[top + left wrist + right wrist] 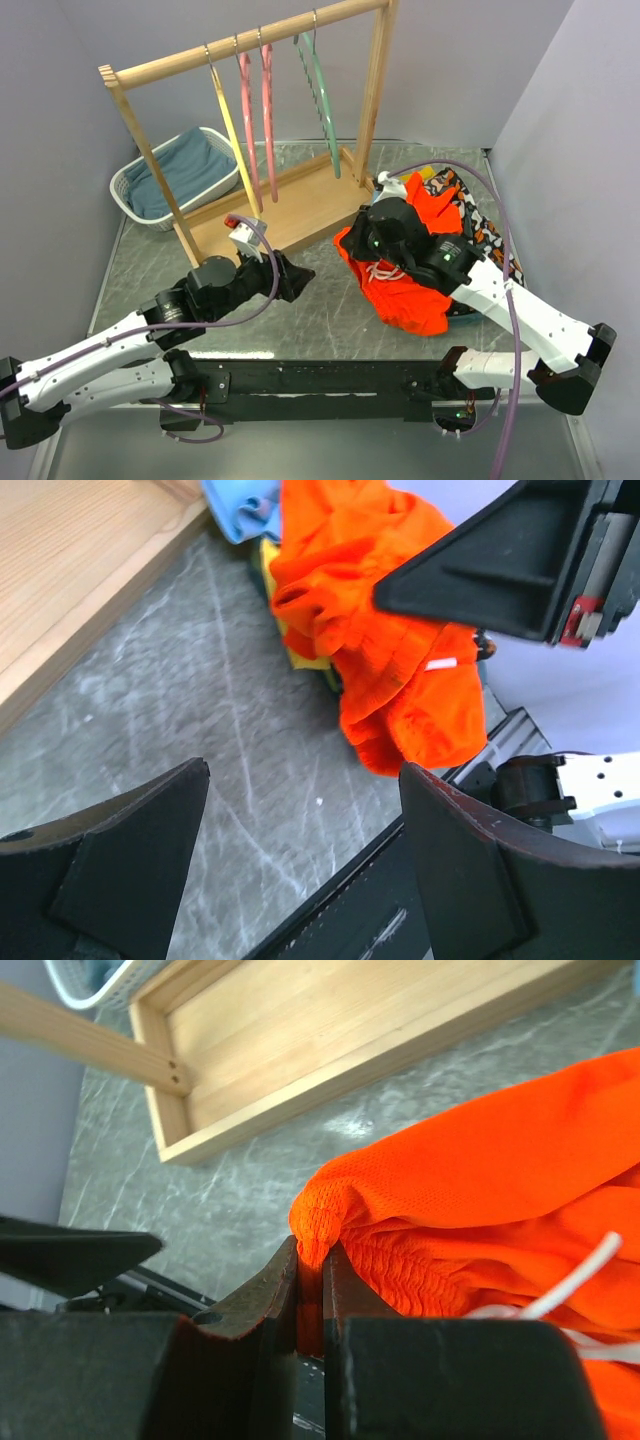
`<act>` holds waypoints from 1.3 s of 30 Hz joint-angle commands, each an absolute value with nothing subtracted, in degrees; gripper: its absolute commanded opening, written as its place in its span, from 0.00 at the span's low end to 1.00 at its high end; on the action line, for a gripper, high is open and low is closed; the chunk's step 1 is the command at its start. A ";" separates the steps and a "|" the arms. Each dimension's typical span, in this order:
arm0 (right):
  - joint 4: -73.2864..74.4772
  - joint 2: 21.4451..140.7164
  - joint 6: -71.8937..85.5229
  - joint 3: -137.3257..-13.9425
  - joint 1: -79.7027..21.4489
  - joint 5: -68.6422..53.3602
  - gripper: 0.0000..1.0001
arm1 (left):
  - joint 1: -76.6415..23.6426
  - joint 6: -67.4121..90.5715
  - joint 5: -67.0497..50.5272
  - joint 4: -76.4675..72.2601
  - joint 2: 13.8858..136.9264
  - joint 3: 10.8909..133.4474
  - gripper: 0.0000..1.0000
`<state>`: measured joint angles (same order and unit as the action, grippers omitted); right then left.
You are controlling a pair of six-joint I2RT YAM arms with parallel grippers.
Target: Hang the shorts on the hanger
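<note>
The bright orange-red shorts (pixel 410 290) lie bunched at the right of the table, their white drawstring (pixel 380 270) showing. My right gripper (pixel 312 1260) is shut on a fold at the shorts' edge (pixel 480 1200), the fabric pinched between its fingertips. In the top view that gripper (pixel 350 243) sits at the left side of the heap. My left gripper (pixel 303 279) hovers well above the table just left of the shorts, open with nothing between its fingers (pixel 480 870); the shorts (pixel 400 660) lie ahead of it. The mint-green hanger (pixel 322 105) hangs at the right end of the rail.
A wooden rack (pixel 290 210) stands at the back, holding a yellow hanger (pixel 229 120) and two pink hangers (pixel 257 110). A white basket (pixel 130 205) with blue cloth sits back left. A patterned garment (pixel 482 232) lies under the shorts. Light blue cloth (pixel 235 510) shows beside them.
</note>
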<state>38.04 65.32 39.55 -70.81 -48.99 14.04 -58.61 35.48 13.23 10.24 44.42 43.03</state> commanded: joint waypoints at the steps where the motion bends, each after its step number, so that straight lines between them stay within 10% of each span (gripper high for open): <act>1: 33.05 65.57 40.25 -73.04 -50.89 16.35 0.00 | -59.94 32.61 10.54 0.45 46.40 41.14 0.83; 31: 36.03 65.30 42.54 -72.42 -51.50 18.63 0.00 | -70.05 30.50 33.22 -44.11 75.49 40.69 0.76; 36: 38.14 62.85 42.10 -73.12 -51.50 21.87 0.18 | -70.05 30.59 31.82 -49.03 77.87 40.96 0.21; 39: 40.68 59.43 41.14 -74.18 -51.50 25.90 0.52 | -70.14 33.13 33.30 -48.08 76.82 41.05 0.01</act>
<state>38.33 65.39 41.69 -71.02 -51.03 19.57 -70.04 31.14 31.35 -42.76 77.87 39.03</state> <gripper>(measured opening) 0.385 0.074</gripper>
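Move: The waistband edge of the orange shorts, pinched in the right fingers, lies about 12 cm to the left hand's right, some 5 cm ahead and 2 cm below it. The rack's wooden tray is centred about 21 cm ahead of the left hand, 5 cm to its left and 22 cm lower; the laundry pile is about 35 cm to its right, 10 cm ahead and 15 cm lower. For the right hand, that edge is already at its fingertips, a couple of centimetres below. The left hand, open, goes about 12 cm to the right towards the waistband held by the right hand, first sinking some 4 cm, then swinging about 4 cm forward and rising a little, with the fingers tipping roughly 10 degrees further down, and at the end it shuts on the waistband right beside the right fingertips. The right hand stays almost in place, holding the shorts up for it, and only at the very end does its grip begin to open. ##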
